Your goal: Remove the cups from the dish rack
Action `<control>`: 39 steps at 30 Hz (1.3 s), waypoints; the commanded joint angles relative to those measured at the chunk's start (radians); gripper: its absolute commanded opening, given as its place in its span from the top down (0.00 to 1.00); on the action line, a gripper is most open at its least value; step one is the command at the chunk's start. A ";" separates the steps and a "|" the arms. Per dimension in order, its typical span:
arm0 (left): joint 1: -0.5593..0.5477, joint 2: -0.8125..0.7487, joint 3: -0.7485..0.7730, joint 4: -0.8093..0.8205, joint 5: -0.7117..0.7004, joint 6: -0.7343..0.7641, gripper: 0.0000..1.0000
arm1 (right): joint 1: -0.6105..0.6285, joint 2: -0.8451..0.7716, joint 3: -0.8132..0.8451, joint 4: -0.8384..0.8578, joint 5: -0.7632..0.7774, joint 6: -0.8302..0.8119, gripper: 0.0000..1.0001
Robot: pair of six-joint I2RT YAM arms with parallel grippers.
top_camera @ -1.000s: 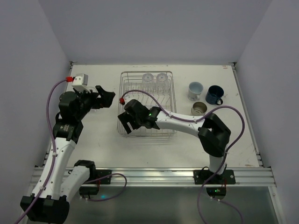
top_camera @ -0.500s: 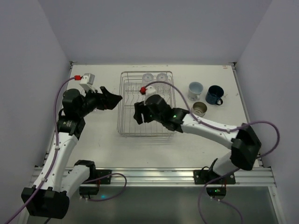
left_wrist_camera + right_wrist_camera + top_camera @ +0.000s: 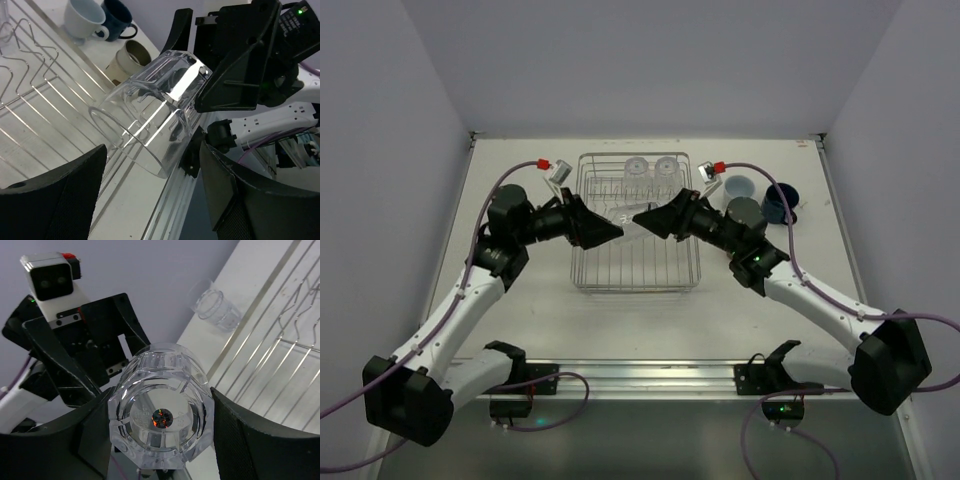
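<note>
A clear ribbed tumbler hangs on its side above the dish rack. My right gripper is shut on its base, which fills the right wrist view as the tumbler between the right gripper fingers. My left gripper faces it from the left. In the left wrist view the tumbler mouth points at the left gripper, which is open, its fingers standing clear on both sides. Two more clear tumblers stand at the rack's back.
Right of the rack stand a pale blue cup and a dark blue mug; a beige cup shows beside them in the left wrist view. Another clear tumbler stands on the table left of the rack.
The right gripper lifted the tumbler from the rack's near left and carried it up over the middle. The left gripper swung right to meet it, its jaws narrowing.
</note>
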 commanded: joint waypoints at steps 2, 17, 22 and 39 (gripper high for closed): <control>-0.019 -0.003 -0.033 0.198 0.087 -0.138 0.24 | -0.019 0.006 0.005 0.223 -0.132 0.128 0.87; -0.115 0.038 -0.106 0.480 0.064 -0.298 0.79 | -0.020 0.154 -0.065 0.463 -0.185 0.294 0.82; -0.115 0.005 -0.062 0.366 -0.060 -0.183 1.00 | -0.020 0.148 -0.104 0.470 -0.159 0.295 0.39; -0.067 0.287 0.595 -0.639 -0.975 0.332 1.00 | -0.101 -0.047 -0.248 0.156 -0.116 0.058 0.01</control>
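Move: Held out by the right hand, the clear cup's middle lies some 6 cm to the left hand's right and about 1 cm ahead, roughly level. From the right hand it is about 3 cm left and 1 cm forward. Well below the left hand, about 20 cm down, two upturned cups stand in the rack, 23 cm ahead and 6 and 13 cm right; the set-down glass is roughly 13 cm ahead, 22 cm left. Easing about 4 cm right and back onto the offered cup, the left hand closes its fingers on the wall at the rim. The right then opens and backs off, mostly sinking some 7 cm and going right, while the left swings the cup forward about 14 cm and leftward, turning counter-clockwise some 40 degrees with its left side rising. ##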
